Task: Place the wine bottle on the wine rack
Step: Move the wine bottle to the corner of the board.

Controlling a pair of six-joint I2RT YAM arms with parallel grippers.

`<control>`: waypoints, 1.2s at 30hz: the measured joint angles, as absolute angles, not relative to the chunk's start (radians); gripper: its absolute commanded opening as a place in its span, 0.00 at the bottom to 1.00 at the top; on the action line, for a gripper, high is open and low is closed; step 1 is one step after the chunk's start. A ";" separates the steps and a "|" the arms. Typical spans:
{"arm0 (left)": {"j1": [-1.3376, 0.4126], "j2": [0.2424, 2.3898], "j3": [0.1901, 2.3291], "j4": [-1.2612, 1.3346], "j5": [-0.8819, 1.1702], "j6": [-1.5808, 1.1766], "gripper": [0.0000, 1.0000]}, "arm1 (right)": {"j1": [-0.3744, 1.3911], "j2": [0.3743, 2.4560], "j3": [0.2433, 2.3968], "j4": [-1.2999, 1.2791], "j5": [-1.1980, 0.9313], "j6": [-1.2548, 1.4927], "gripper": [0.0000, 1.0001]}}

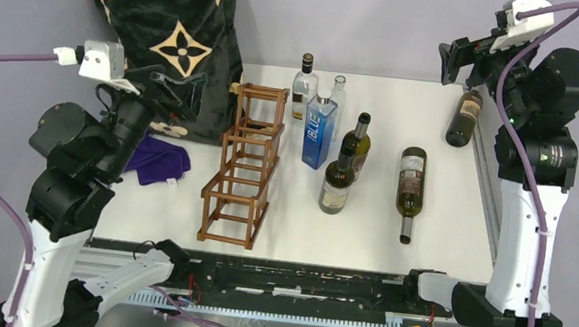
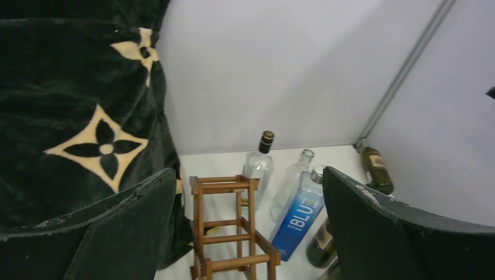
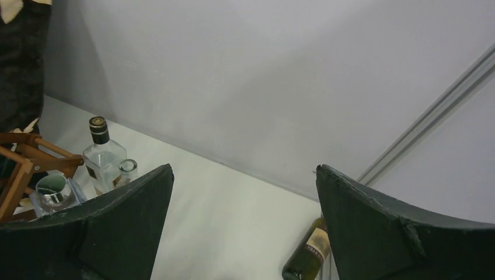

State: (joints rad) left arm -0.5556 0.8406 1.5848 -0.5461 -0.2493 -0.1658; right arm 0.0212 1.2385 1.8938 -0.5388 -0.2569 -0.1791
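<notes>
The reddish-brown wine rack (image 1: 244, 167) stands left of centre on the white table (image 1: 442, 228); its top cells (image 2: 225, 227) lie between and beyond my left fingers. One dark wine bottle (image 1: 410, 184) lies on its side right of centre. A second one (image 1: 464, 117) (image 3: 306, 256) lies by the far right edge. Two more wine bottles (image 1: 337, 181) (image 1: 357, 142) stand upright between the rack and the lying one. My left gripper (image 1: 184, 96) (image 2: 248, 175) hovers open at the far left, empty. My right gripper (image 1: 453, 63) (image 3: 244, 169) is raised open above the far right corner, empty.
A blue square bottle (image 1: 319, 130) (image 2: 297, 219) and two clear bottles (image 1: 304, 84) (image 1: 338, 95) stand right of the rack's back end. A black bag with tan flowers (image 1: 170, 29) leans at the back left, with a purple cloth (image 1: 158, 159) beside it. A metal rail (image 1: 487, 184) runs along the table's right edge.
</notes>
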 measured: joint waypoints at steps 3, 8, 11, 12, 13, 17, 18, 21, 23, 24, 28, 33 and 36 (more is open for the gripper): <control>-0.464 0.874 1.596 -0.555 -0.227 -0.168 1.00 | 0.012 1.268 1.894 -0.558 -0.228 -0.172 0.98; -0.324 0.928 1.607 -0.568 -0.165 -0.234 1.00 | -0.004 1.291 1.874 -0.569 -0.200 -0.170 0.98; -0.252 0.971 1.617 -0.576 -0.109 -0.294 1.00 | -0.014 1.267 1.797 -0.536 -0.225 -0.186 0.98; -0.234 0.974 1.618 -0.576 -0.104 -0.302 1.00 | -0.016 1.254 1.763 -0.524 -0.240 -0.194 0.98; -0.215 0.988 1.623 -0.579 -0.087 -0.319 1.00 | -0.018 1.230 1.699 -0.502 -0.271 -0.212 0.98; -0.153 1.044 1.647 -0.583 -0.021 -0.400 1.00 | -0.026 1.173 1.557 -0.462 -0.357 -0.250 0.98; -0.143 1.055 1.653 -0.583 -0.010 -0.418 1.00 | -0.027 1.161 1.524 -0.455 -0.384 -0.260 0.98; -0.116 1.088 1.676 -0.573 0.043 -0.488 1.00 | -0.029 1.145 1.459 -0.428 -0.444 -0.275 0.98; -0.105 1.103 1.690 -0.565 0.073 -0.527 1.00 | -0.030 1.140 1.423 -0.415 -0.476 -0.281 0.98; -0.100 1.109 1.696 -0.561 0.091 -0.543 1.00 | -0.030 1.140 1.402 -0.403 -0.495 -0.286 0.98; -0.089 1.116 1.700 -0.538 0.150 -0.597 1.00 | -0.034 1.138 1.328 -0.374 -0.552 -0.321 0.98; -0.084 1.092 1.650 -0.487 0.199 -0.641 1.00 | -0.035 1.108 1.218 -0.344 -0.637 -0.410 0.98; -0.084 1.081 1.613 -0.472 0.216 -0.654 1.00 | -0.035 1.080 1.155 -0.326 -0.694 -0.480 0.98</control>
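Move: The lying wine bottle is almost straight below the right hand, some 50 cm down and about 5 cm nearer the base. Of the upright green bottles, the front one stands about 19 cm to that hand's left and 9 cm back, the rear one level with it and 15 cm left; the corner bottle lies roughly 20 cm ahead and 17 cm right. From the left hand the lying bottle is around 50 cm right, 7 cm ahead and 49 cm down. Towards the lying wine bottle the right hand sinks some 21 cm through free air, drifting right a little, then left, turning counter-clockwise and tipping down, its fingers staying wide open. The left hand, also open and empty, goes forward about 10 cm, swings out left and back, rolls its left side down some 20 degrees and tips down. ##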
